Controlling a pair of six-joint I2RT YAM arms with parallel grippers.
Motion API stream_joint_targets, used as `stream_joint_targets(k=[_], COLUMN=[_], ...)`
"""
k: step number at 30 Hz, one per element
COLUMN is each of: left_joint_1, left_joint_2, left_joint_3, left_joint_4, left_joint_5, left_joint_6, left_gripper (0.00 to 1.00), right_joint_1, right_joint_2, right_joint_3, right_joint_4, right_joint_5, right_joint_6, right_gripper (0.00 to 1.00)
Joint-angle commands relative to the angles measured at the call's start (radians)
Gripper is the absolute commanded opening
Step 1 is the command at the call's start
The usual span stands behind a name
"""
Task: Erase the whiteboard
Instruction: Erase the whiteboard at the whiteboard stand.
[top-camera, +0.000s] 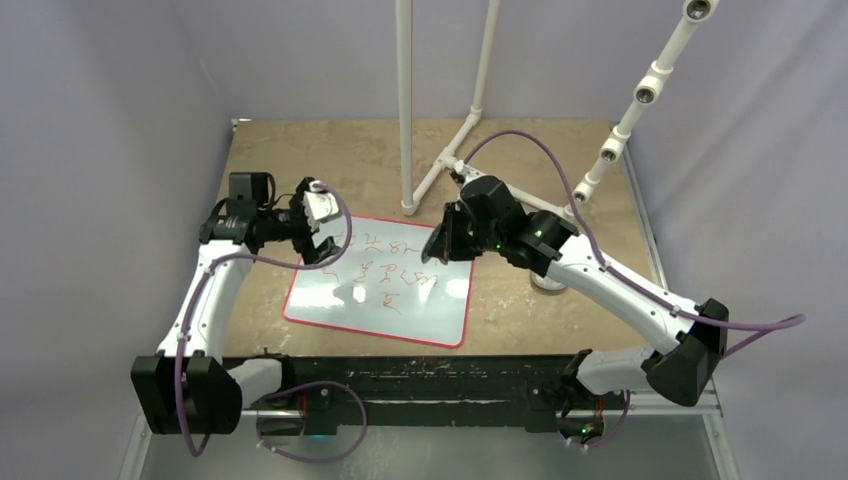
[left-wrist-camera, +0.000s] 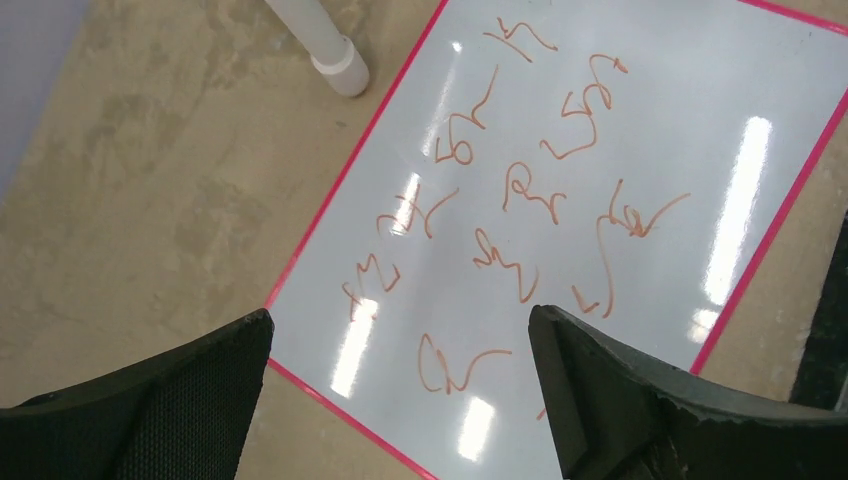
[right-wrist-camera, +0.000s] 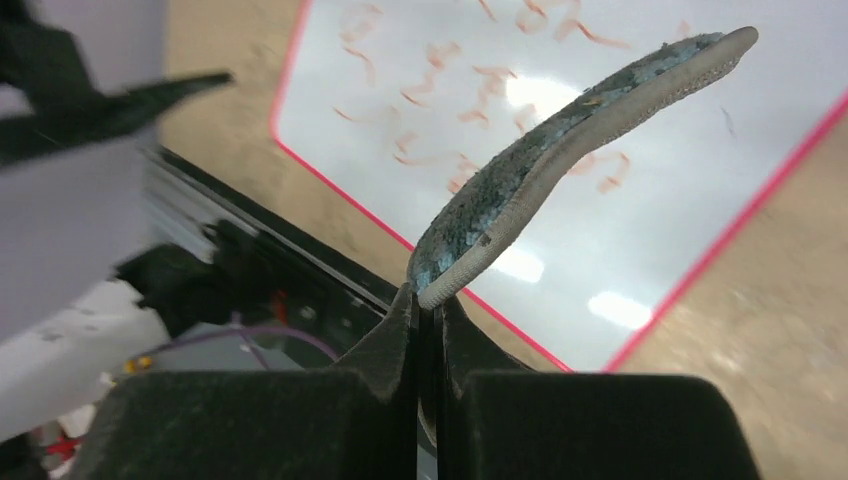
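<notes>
The whiteboard (top-camera: 400, 300) lies flat on the wooden table, white with a thin red rim and several red scribbles on its far half. My left gripper (top-camera: 318, 228) hangs over its far left corner, open and holding nothing. In the left wrist view its fingers stand wide apart (left-wrist-camera: 400, 325) above the whiteboard (left-wrist-camera: 600, 260). My right gripper (top-camera: 440, 245) hovers over the far right corner. It is shut (right-wrist-camera: 428, 300) on the end of a thin, curved grey pad (right-wrist-camera: 560, 150) with a bluish speckled face, held above the whiteboard (right-wrist-camera: 660, 230).
A white pipe frame (top-camera: 405, 100) stands on the table behind the board, one foot (left-wrist-camera: 340, 65) close to its far edge. A black rail (top-camera: 420, 380) runs along the near edge between the arm bases. Grey walls close in both sides.
</notes>
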Motion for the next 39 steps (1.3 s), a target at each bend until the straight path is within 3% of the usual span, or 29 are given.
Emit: stream_joint_targets(k=[1,7,18,21,28,33,39], left_joint_1=[0.004,0.007,0.024,0.045,0.101,0.100,0.100], left_joint_2=[0.075,0.170,0.195,0.214,0.357,0.431,0.517], left_joint_3=[0.052,0.086,0.057,0.044,0.050,0.012,0.015], left_joint_4=[0.048,0.038,0.134,0.185,0.166,0.203,0.208], left_joint_5=[-0.063,-0.207,-0.433,-0.565,-0.659,-0.679,-0.664], left_joint_6=[-0.282,-0.401,-0.548,-0.601,-0.677,-0.724,-0.729], left_gripper=[0.99,0.96,0.99,0.99,0.94,0.70,0.50], right_joint_1=[0.003,-0.003,-0.120,-0.147,-0.231,-0.277,-0.308], right_joint_2=[0.011,0.113,0.420,0.462,0.547,0.623,0.589], right_joint_3=[0.010,0.048,0.026,0.008,-0.107,-0.168,-0.240], right_joint_4=[-0.311,-0.305,0.019,0.140,0.450,0.639,0.696], right_joint_5=[0.106,0.164,-0.214,-0.305,-0.569,-0.690,-0.591], right_joint_6=[-0.161,-0.303,-0.378,-0.353,-0.249,-0.128,-0.057], right_gripper=[0.00,0.00,0.00,0.00,0.00,0.00,0.00])
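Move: Below the right hand, which already holds the grey eraser pad, the whiteboard's middle lies about 24 cm down, 13 cm left and 2 cm ahead; the stand's pole foot is some 19 cm ahead and 7 cm left, and a spare silver pad about 22 cm right and 7 cm ahead. From the empty left hand the board's left edge is about 11 cm left, 4 cm ahead and 19 cm down, its middle 5 cm right and 3 cm back. Sinking some 21 cm, the right hand carries the gripped pad down onto the right part of the board, swinging a few centimetres right and back before coming forward and left; its wrist rolls out and back and tips the fingers downward. The left hand drops about 15 cm and goes 12 cm left and a little forward to just above the board's left edge, turning counter-clockwise to point down while its wide-open fingers close about halfway. ##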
